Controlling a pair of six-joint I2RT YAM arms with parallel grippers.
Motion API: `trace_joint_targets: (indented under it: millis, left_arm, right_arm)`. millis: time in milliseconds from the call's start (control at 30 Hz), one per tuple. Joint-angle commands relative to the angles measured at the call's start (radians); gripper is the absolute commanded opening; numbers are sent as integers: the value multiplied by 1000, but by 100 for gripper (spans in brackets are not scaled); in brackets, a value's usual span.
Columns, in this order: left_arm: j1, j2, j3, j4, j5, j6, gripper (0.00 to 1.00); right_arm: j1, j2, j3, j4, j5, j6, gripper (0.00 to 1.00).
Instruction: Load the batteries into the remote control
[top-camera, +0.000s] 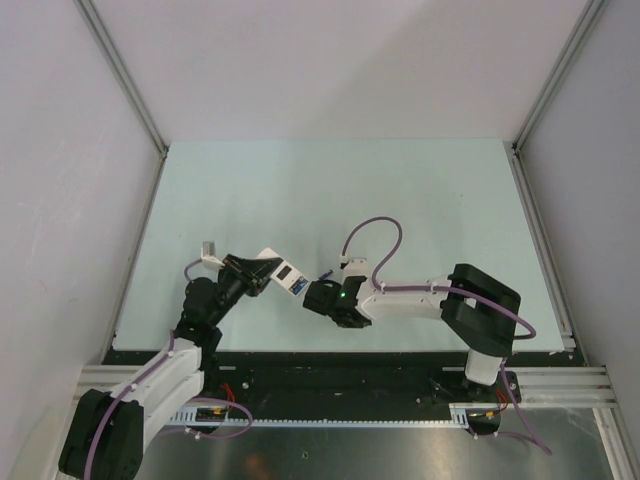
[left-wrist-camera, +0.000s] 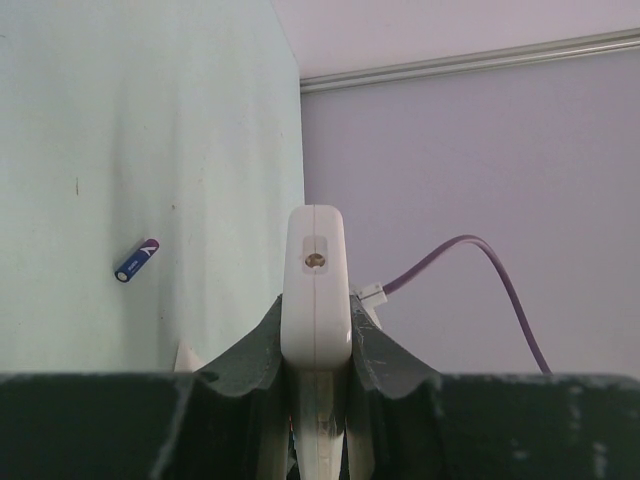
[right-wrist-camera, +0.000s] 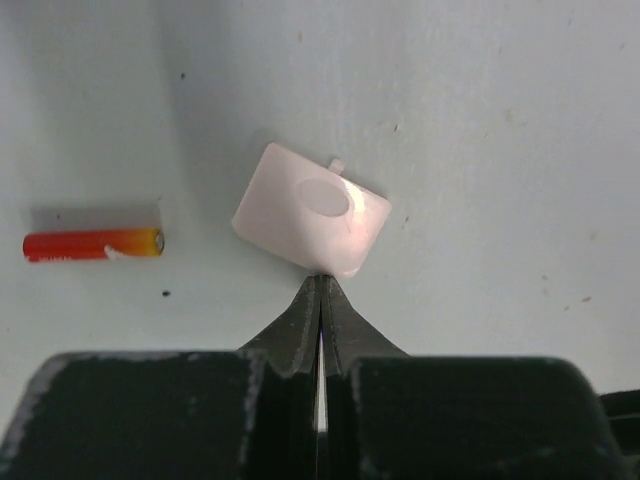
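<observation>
The remote control (top-camera: 280, 270) is a slim white bar, seen end-on in the left wrist view (left-wrist-camera: 316, 270). My left gripper (top-camera: 258, 270) (left-wrist-camera: 316, 312) is shut on it and holds it above the table. A blue rectangle shows in its upper face in the top view. A dark blue-purple battery (left-wrist-camera: 136, 260) (top-camera: 325, 275) lies on the table beyond it. A red-orange battery (right-wrist-camera: 92, 244) lies to the left of my right gripper (right-wrist-camera: 320, 282) (top-camera: 310, 297). That gripper is shut, jaws pressed together, tips touching the near edge of a small white cover plate (right-wrist-camera: 312, 210).
The pale green table (top-camera: 400, 200) has metal rails along its sides and a black strip at the near edge. A purple cable (top-camera: 372, 235) loops above the right arm. White walls enclose the table on three sides.
</observation>
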Motion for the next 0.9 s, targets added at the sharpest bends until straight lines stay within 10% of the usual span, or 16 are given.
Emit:
trace_joint_targets:
  millis: [0, 433, 667, 867]
  left_arm:
    - [6, 2, -102, 19, -1, 17, 0]
    - [6, 51, -79, 11, -36, 33, 0]
    - [6, 64, -70, 10, -33, 39, 0]
    - [6, 48, -81, 5, -27, 40, 0]
  right_arm:
    - [-48, -24, -37, 41, 36, -67, 0]
    - [-206, -60, -58, 117, 25, -259, 0]
    - [-156, -218, -57, 144, -17, -337, 76]
    - [-142, -138, -22, 169, -102, -391, 85]
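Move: The battery cover lies flat right at the right hand's shut fingertips, its middle some 2 cm ahead of them and about level sideways. The red battery lies about 7 cm to the right hand's left and 1 cm ahead; the blue battery is some 9 cm ahead and 7 cm left. From the left hand, which holds the remote up, the cover is roughly 18 cm right, 6 cm back and 15 cm below. Shut fingertips already at the cover's near edge push it along the table as the right hand sweeps level, about 5 cm forward and a good 3 cm right. The right hand then comes free, opens wide, rises some 4 cm and swings back left about 3 cm over the cover, turning slightly counter-clockwise. The left hand keeps the remote pinched and sinks about 2.5 cm. ##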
